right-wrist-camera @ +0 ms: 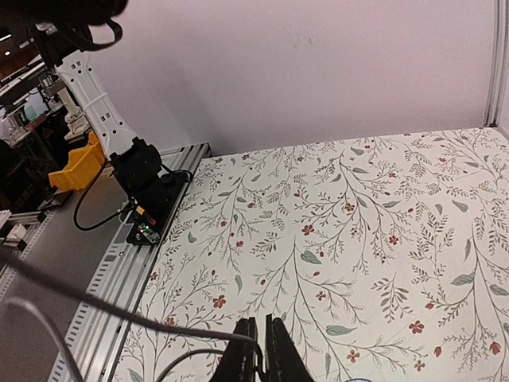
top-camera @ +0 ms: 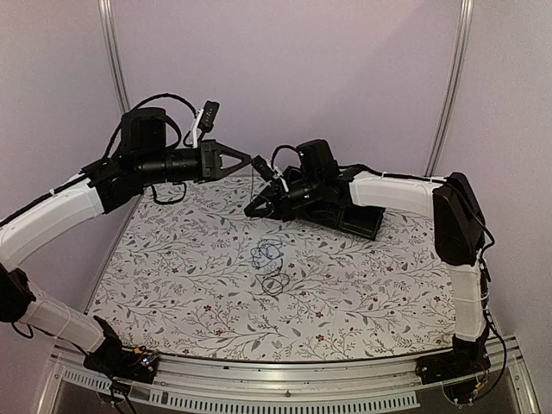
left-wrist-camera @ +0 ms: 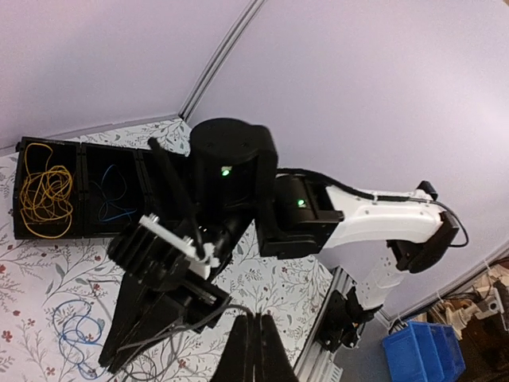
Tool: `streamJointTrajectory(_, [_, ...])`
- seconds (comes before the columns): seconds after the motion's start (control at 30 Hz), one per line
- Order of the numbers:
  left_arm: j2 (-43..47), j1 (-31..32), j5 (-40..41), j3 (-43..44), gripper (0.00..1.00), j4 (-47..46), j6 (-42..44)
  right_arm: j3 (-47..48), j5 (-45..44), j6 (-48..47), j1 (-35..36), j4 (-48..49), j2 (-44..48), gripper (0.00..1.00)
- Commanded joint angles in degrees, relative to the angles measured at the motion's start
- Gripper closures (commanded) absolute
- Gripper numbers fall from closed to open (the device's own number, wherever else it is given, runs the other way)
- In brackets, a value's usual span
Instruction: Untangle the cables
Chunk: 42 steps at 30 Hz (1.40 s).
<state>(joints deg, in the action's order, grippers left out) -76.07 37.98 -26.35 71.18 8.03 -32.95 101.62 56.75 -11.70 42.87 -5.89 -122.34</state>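
A thin black cable is stretched in the air between my two grippers. The left gripper hovers over the back of the table, and in its wrist view the fingers are pressed together on the cable. Just below and to its right, the right gripper has its fingers nearly together, and the same cable runs into the narrow gap. A blue cable bundle and a black cable loop lie on the cloth mid-table.
A black divided tray sits at the back right under the right arm. It holds yellow cables in one compartment and blue cables in the one beside it. The floral cloth covers the table. A metal rail runs along the near edge.
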Motion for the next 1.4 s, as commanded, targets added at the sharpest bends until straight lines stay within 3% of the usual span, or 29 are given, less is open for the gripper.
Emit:
streamJointTrajectory(0.0, [4.2,1.6,0.4,6.1,1.00,-2.8,-0.1,-3.1,-0.9,1.8,-0.1,3.5,-4.0,0.93])
streamJointTrajectory(0.37, [5.1,2.2,4.9,21.7,1.00,3.3,5.4,-12.5,-5.2,3.2,-3.9,5.3,-9.1,0.96])
streamJointTrajectory(0.43, [5.3,2.2,5.8,23.0,1.00,3.3,6.1,-13.0,-6.5,2.2,-4.5,3.9,-9.4,0.92])
streamJointTrajectory(0.6, [5.2,2.3,7.1,23.2,1.00,3.0,7.0,-13.2,-8.2,-1.0,-5.1,-0.3,-9.4,0.78])
streamJointTrajectory(0.8, [5.5,2.3,8.3,20.5,1.00,1.9,6.4,-14.2,-8.3,-1.9,-5.4,-0.9,-8.7,0.85])
streamJointTrajectory(0.93, [5.4,2.3,8.8,18.8,1.00,1.4,6.3,-15.2,-7.6,-2.6,-5.8,-1.5,-6.7,0.84])
streamJointTrajectory(1.17, [5.2,2.3,8.8,14.2,1.00,-1.3,5.2,-16.1,-9.2,-10.3,-6.0,-7.2,7.7,0.61])
streamJointTrajectory(1.37, [3.4,2.4,5.9,10.5,1.00,-5.0,2.6,-11.9,-4.7,-13.6,-6.0,-15.0,17.6,0.45])
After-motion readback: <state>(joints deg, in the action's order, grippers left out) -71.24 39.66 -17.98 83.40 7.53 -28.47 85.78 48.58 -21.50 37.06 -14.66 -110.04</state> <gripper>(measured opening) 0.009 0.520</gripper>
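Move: My left hand keeps hold of the grey cable's end, and the right pinches the cable some 12 cm below it. The grey coil lies about 3 cm ahead and 5 cm right of each hand, some 22 cm below the right and 35 cm below the left. From the right hand, the blue coil is roughly 14 cm ahead, 3 cm right, and the black box's middle about 33 cm ahead, 20 cm right. I draw my hands apart about 5 cm each, left up and right down, pause, then part them again: the left climbs to some 21 cm, fingertips tipping up, while the right, its grip loosening, drops to about 20 cm down beside the cable and veers right. Then the left sinks back some 8 cm, still pinching; the right opens about halfway, lets go of the cable and rises almost to its starting height, 8 cm to the right. ##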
